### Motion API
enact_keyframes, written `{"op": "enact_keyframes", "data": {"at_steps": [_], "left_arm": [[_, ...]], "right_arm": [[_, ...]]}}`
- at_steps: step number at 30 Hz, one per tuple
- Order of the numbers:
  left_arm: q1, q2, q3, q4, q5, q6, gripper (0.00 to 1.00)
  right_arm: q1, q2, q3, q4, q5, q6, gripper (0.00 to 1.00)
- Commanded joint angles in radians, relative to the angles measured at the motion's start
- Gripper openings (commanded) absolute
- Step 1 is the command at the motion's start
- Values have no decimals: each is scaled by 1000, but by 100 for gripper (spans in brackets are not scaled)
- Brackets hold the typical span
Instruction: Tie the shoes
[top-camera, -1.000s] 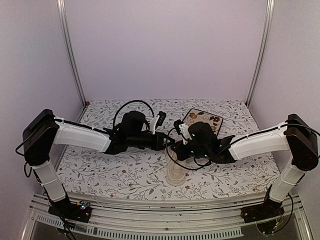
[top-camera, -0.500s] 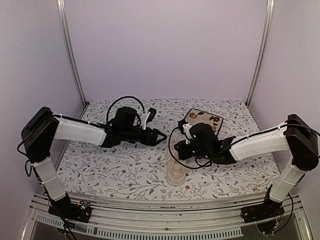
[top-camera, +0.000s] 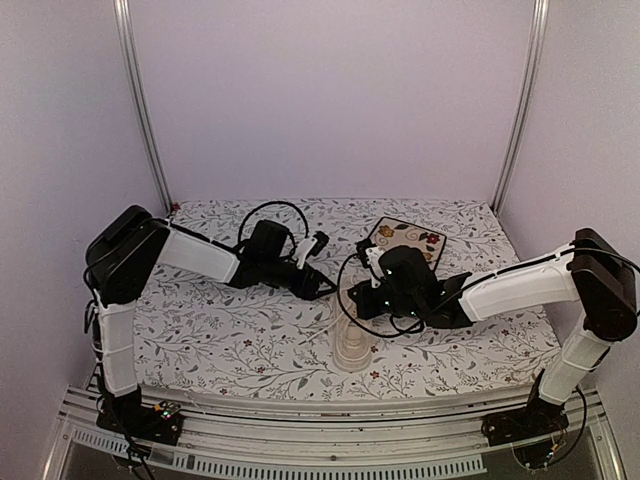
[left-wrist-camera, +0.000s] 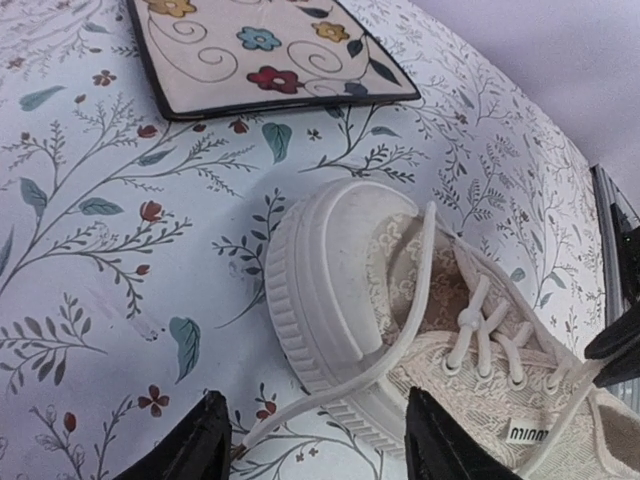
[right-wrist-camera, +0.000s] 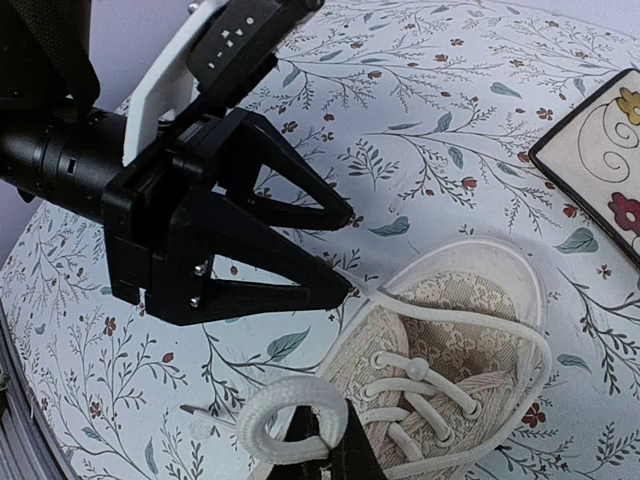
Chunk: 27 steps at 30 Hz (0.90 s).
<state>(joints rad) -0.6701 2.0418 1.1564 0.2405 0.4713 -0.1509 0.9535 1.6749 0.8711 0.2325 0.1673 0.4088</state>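
Note:
The cream-white shoe lies on the patterned table, its heel toward the floral tile; from above only part of the shoe shows below the grippers. My left gripper is open by the heel, and a loose lace runs across the heel and down between its fingers, untouched. My right gripper is shut on a loop of lace just over the eyelets. In the right wrist view the open left gripper sits close by, at the shoe's left side.
A square floral tile lies just behind the shoe, to the right; it shows as the tile in the left wrist view. Both arms meet at mid-table, the left gripper and right gripper almost touching. Enclosure walls stand behind and beside.
My left gripper was shut beside the right one; it has opened, let the lace go and drawn slightly left, its arm swinging back. The right gripper keeps its hold, nearly still.

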Motion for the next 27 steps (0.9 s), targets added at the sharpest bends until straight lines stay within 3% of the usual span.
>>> {"op": "enact_keyframes", "data": {"at_steps": [1, 9, 19, 21, 27], "left_arm": [[-1, 61, 70, -24, 87, 60, 59], [-2, 141, 144, -52, 168, 62, 57], [-2, 119, 105, -21, 179, 9, 7], [-1, 96, 80, -7, 178, -9, 1], [-4, -15, -17, 37, 149, -107, 0]], "right_arm": [[-2, -19, -8, 18, 3, 15, 2], [0, -19, -8, 14, 1, 19, 2], [0, -21, -7, 14, 5, 21, 2], [0, -24, -9, 14, 9, 21, 2], [-1, -33, -2, -4, 23, 23, 2]]}}
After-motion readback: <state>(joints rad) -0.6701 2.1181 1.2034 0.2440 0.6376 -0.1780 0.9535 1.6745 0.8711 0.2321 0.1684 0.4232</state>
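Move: The lace strand the left hand goes for runs between its open fingers, with the part to be pinched about 3 cm to the right, 1 cm back and 2 cm lower. The shoe's middle lies some 8 cm back, 6 cm right and 3 cm below; the right hand's lace loop is roughly 5 cm back, 6 cm right and 3 cm higher; the flowered mat is about 15 cm ahead, 14 cm right and 6 cm lower. From the right hand, that strand lies about 4 cm ahead, 3 cm left and 5 cm lower. The left hand eases about 3 cm to the right and 1.5 cm down over the near strand, turning clockwise by nearly 10 degrees, then shuts its wide-open fingers and pinches the lace at their tips, drawing back slightly and about 1 cm left again at the end. The right hand stays where it is, still gripping its lace loop above the shoe. ##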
